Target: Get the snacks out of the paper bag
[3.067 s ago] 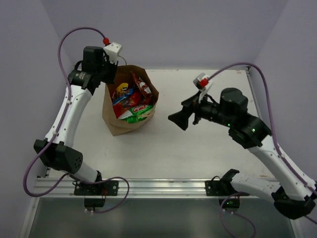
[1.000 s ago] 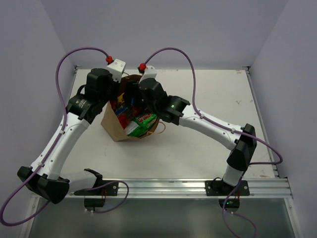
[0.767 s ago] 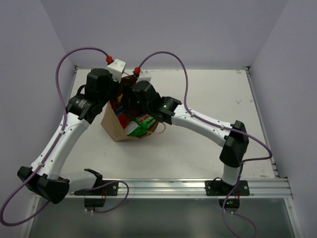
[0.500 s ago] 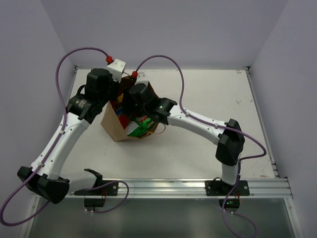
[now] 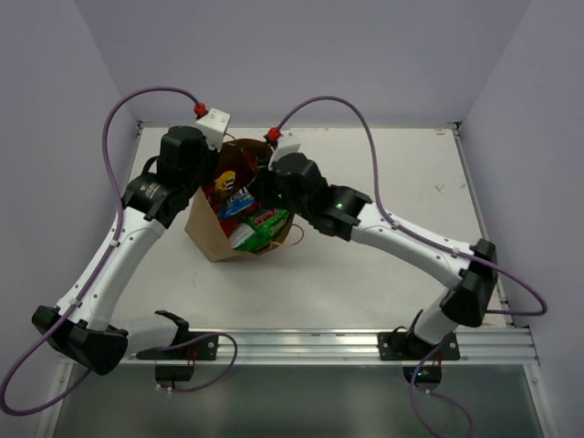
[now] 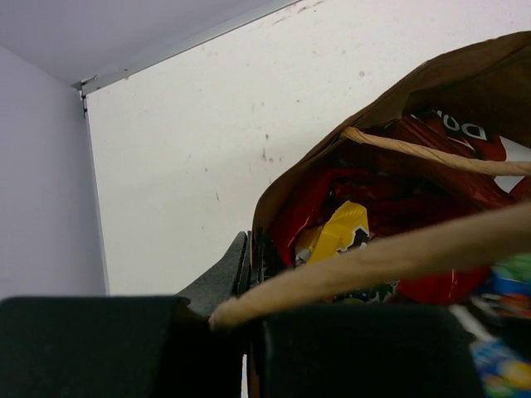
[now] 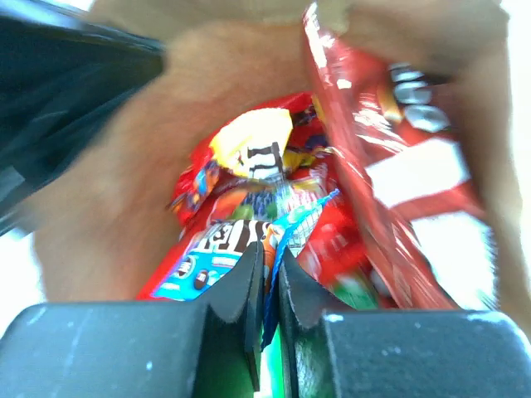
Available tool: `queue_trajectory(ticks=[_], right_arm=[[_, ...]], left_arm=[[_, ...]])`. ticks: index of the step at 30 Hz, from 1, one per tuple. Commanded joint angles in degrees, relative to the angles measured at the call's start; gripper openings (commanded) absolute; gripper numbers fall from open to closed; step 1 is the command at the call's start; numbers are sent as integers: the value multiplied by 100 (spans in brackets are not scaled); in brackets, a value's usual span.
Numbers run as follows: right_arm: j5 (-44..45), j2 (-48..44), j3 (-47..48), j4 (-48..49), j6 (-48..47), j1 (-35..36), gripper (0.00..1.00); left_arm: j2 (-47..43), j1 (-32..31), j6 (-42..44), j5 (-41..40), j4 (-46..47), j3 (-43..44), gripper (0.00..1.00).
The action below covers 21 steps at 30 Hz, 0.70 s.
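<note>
The brown paper bag (image 5: 212,239) stands at the table's back left, full of shiny snacks. My left gripper (image 5: 212,179) is shut on the bag's left rim; in the left wrist view the fingers (image 6: 241,265) pinch the paper edge (image 6: 465,79), with a twisted handle (image 6: 390,257) across the view. My right gripper (image 5: 258,190) is over the bag's mouth, shut on the edge of a blue candy packet (image 7: 211,257). Inside lie a yellow packet (image 7: 253,145), a red Doritos bag (image 7: 390,149) and a green-white chip bag (image 5: 260,228).
The white table (image 5: 392,182) stretches to the right of the bag and in front of it. Purple walls close in the back and both sides. A metal rail (image 5: 301,342) runs along the near edge. Purple cables (image 5: 319,102) arch over the arms.
My right gripper reached down into the bag, shut on the blue packet, then drew back up and to the right with it. The left gripper kept its hold on the rim.
</note>
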Motion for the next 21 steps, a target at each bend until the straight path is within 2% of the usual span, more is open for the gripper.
queue_trajectory(ticks=[1,5,8,9,11,12,15,17,21], right_arm=[[306,-1448,-342,210,-494,-39,0],[597,-2608,-1324,184,-504,-372,0],[651,-3400,-2132,183,-276,-1038,1],[590,-3654,-2328,192,-136,-1537,1],[380,-3788,-2882,227,-29,-2040,1],[309,-3736,-3040,297,23,-2469,1],[-278,-3359,-3481,753,155,-3060,1],[-526,-2719,-3613,1218,156,-3167,2],[-807,-1444,-3332,1431,400,-3273,0]], left_arm=[[-289,-31,65,-471,805,235,0],[-298,-31,74,-550,805,217,0],[-315,-31,74,-576,823,200,0],[-307,-31,74,-568,831,200,0],[-307,-31,83,-515,840,200,0],[-315,-31,83,-497,858,200,0],[-316,-23,92,-445,875,191,0],[-316,-31,83,-410,884,200,0],[-333,-31,30,-269,919,165,0]])
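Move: My right fingers already grip the blue snack inside the bag's mouth. The bare table I carry it to lies some 26 cm right, 10 cm ahead and 26 cm below. Between them is the bag's right rim, about 11 cm right, level ahead and slightly lower. The green packet sits roughly 7 cm back, 3 cm right and 8 cm down; the yellow packet 6 cm left, 3 cm ahead, 10 cm down. From my left hand the spot is about 33 cm right, 4 cm ahead and 29 cm down. I lift the pinched snack up about 12 cm while swinging it right, out over the bag's right rim. Past the rim I come down quickly over the open table, reaching forward as I sink, to end some 26 cm right of where I began and turned about 30 degrees clockwise. My left hand stays put and keeps pinching the bag's left rim. ##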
